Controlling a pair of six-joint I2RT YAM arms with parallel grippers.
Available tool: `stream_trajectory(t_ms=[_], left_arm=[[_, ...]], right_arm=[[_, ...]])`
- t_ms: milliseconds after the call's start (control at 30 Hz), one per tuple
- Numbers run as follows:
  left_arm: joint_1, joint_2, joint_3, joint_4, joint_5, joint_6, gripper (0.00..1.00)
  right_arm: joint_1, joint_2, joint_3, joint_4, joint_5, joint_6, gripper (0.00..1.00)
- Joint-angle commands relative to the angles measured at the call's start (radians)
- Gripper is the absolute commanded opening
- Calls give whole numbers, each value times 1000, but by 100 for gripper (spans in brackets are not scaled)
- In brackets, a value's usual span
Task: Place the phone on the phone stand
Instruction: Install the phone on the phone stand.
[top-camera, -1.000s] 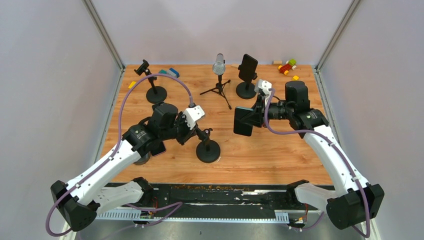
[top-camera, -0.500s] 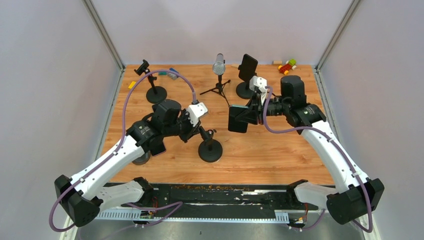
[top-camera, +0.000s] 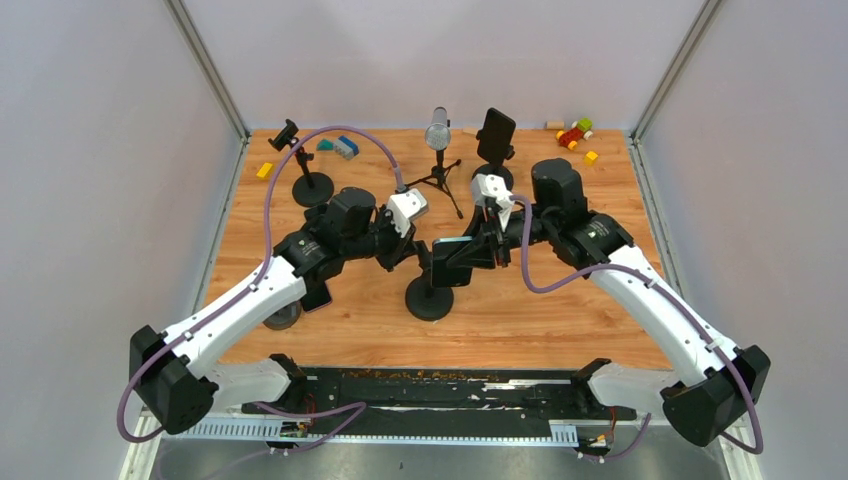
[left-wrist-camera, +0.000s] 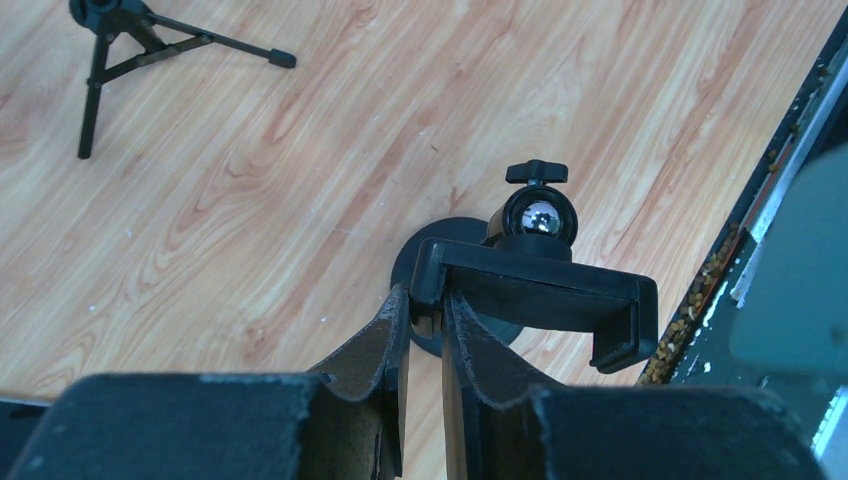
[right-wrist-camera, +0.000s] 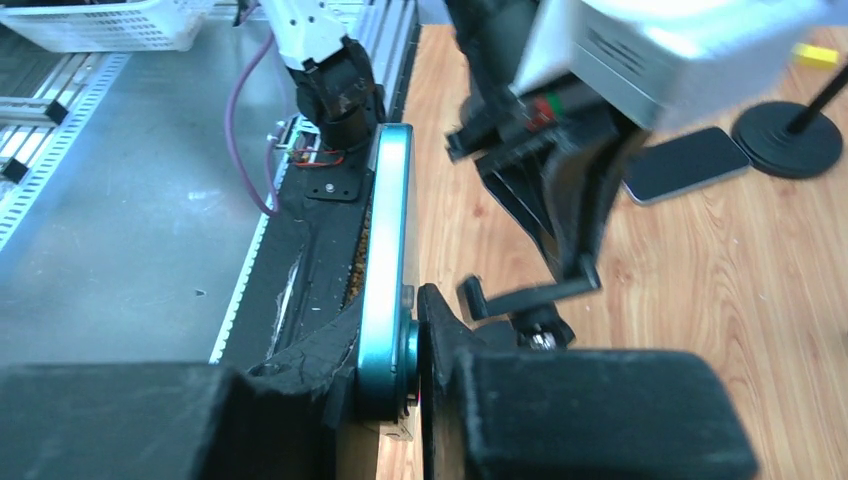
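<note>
The black phone stand (top-camera: 430, 300) stands on its round base mid-table. Its clamp (left-wrist-camera: 540, 290) sits crosswise on a ball joint. My left gripper (left-wrist-camera: 425, 300) is shut on the clamp's left end, and it shows in the top view as my left gripper (top-camera: 412, 252) too. The phone (right-wrist-camera: 387, 250), teal-edged with a dark face, is held edge-on in my right gripper (right-wrist-camera: 412, 335), which is shut on it. In the top view the phone (top-camera: 452, 262) hangs just right of the clamp and above the base, with my right gripper (top-camera: 470, 255) behind it.
A second phone (top-camera: 318, 297) lies flat by the left arm. At the back are an empty stand (top-camera: 300, 165), a microphone on a tripod (top-camera: 438, 135), a stand holding a phone (top-camera: 496, 135) and toy blocks (top-camera: 575, 133). The table's near edge drops to a black rail (top-camera: 450, 385).
The right arm has carried the phone left and down to the stand. The left arm has shifted right, and its jaws have moved the stand along by its clamp.
</note>
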Motion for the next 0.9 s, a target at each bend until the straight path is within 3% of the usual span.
stream_trajectory(t_ms=[0,467,867], left_arm=[[-5,34,34,63,57,-46,0],[-2,7,-10,65,87,-14,0],[6,-5,-17,54,137,-20,0]], right_arm=[[70,13,37,123,-51,-14,0],[211,230,153,234,-60,-38,0],[225,327,206,235,-47,-92,0]])
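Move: The right hand, already gripping the phone, is bound for the stand's bracket, about 8 cm to its left, 2 cm ahead and some 6 cm lower. The stand's round base lies under that bracket, about 24 cm below the right hand. The tripod is some 28 cm ahead of the right hand and 5 cm to its left. The left hand still pinches the bracket's end, with the bracket's middle 3 cm back and 2 cm right. Still pinching the phone by its edge, the right hand carries it about 9 cm left to the bracket held by the left hand, dipping back 2 cm first and then forward again, so the phone rounds the near side. It sinks 2 cm and turns some 15 degrees counter-clockwise. The left hand keeps its pinch on the bracket's end, easing 1 cm right. ##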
